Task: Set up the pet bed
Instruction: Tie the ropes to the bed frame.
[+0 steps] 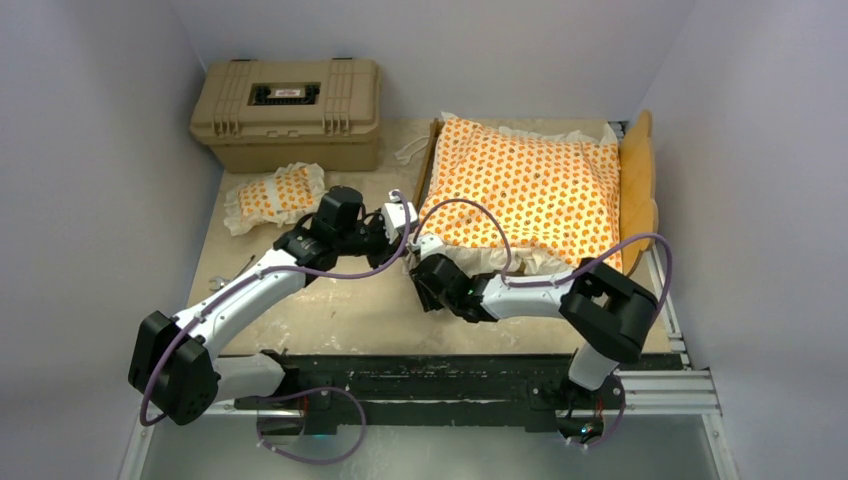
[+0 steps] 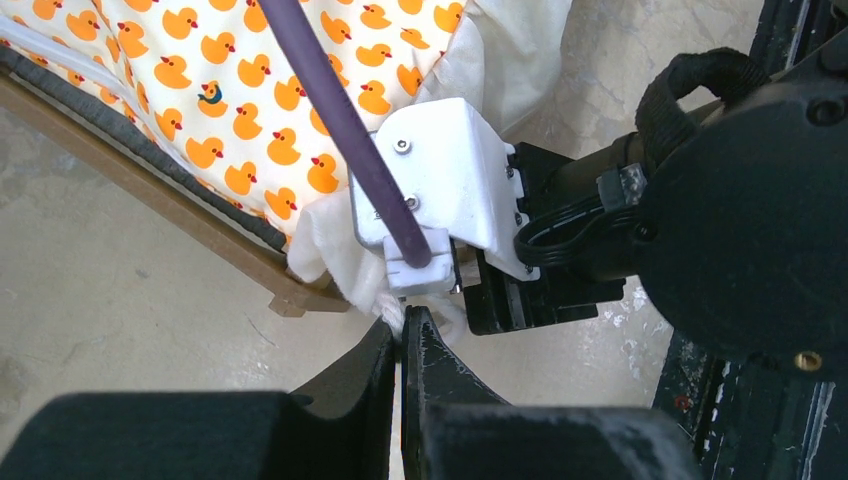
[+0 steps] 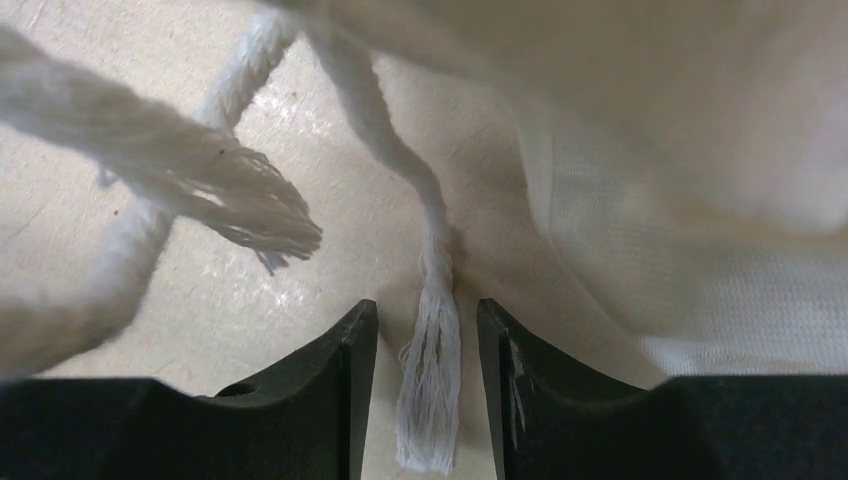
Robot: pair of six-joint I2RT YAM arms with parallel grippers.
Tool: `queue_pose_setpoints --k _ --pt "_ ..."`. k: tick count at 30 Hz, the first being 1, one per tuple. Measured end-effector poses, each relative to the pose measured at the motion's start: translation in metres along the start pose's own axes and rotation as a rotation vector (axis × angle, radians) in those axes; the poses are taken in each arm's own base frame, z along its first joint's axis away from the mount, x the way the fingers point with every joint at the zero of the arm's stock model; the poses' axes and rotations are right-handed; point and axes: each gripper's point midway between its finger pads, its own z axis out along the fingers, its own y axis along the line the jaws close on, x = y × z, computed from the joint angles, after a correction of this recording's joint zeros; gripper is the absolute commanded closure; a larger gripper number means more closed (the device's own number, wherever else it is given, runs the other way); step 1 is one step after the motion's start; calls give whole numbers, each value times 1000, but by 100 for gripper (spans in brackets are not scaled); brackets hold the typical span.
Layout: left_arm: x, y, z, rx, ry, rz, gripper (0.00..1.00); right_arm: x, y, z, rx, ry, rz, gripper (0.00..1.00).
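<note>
The pet bed's light-wood frame (image 1: 638,175) lies at the back right, and the orange duck-print mattress cushion (image 1: 525,185) rests on it. The small matching pillow (image 1: 275,195) lies apart on the left. At the frame's near-left corner (image 2: 290,290) my left gripper (image 2: 402,325) is shut on a white tie cord (image 2: 392,312) of the cushion. Close beside it, my right gripper (image 3: 427,310) is open. A frayed cord end (image 3: 432,370) lies loose between its fingers, and the white ruffle (image 3: 680,200) sits just right of it.
A tan plastic hard case (image 1: 288,112) stands at the back left, behind the pillow. Two more white cords (image 3: 170,180) cross the tabletop left of the right gripper. The two wrists nearly touch (image 2: 450,180). Walls close in on both sides.
</note>
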Motion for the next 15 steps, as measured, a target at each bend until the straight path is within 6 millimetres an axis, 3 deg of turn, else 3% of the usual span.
queue_pose_setpoints --k 8,9,15 --pt "-2 5 -4 -28 17 -2 100 -3 -3 5 60 -5 -16 55" --pt "-5 7 -6 -36 19 1 100 -2 -3 4 62 -3 -18 98" --pt "-40 27 -27 -128 24 77 100 10 -10 -9 71 30 26 100"
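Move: Close under the bed's near-left corner, the frayed loose rope end lies between the right hand's open fingers, about 1 cm below their middle. From that hand the frame corner is some 5 cm ahead, 1 cm left and 3 cm up. The left hand still holds the other end; the knot is about 3 cm to its right, level fore and aft, 4 cm lower, and the loose end 5 cm right, 2 cm back, 13 cm down. Closing on the loose rope end just above its tassel, the right fingers pinch it low over the table; after easing forward a touch, the hand draws back and to the right by about 2 cm. The left hand keeps its grip on the other end and, after a near standstill, climbs about 5 cm, also going some 2 cm forward, away from the knot and frame corner. ##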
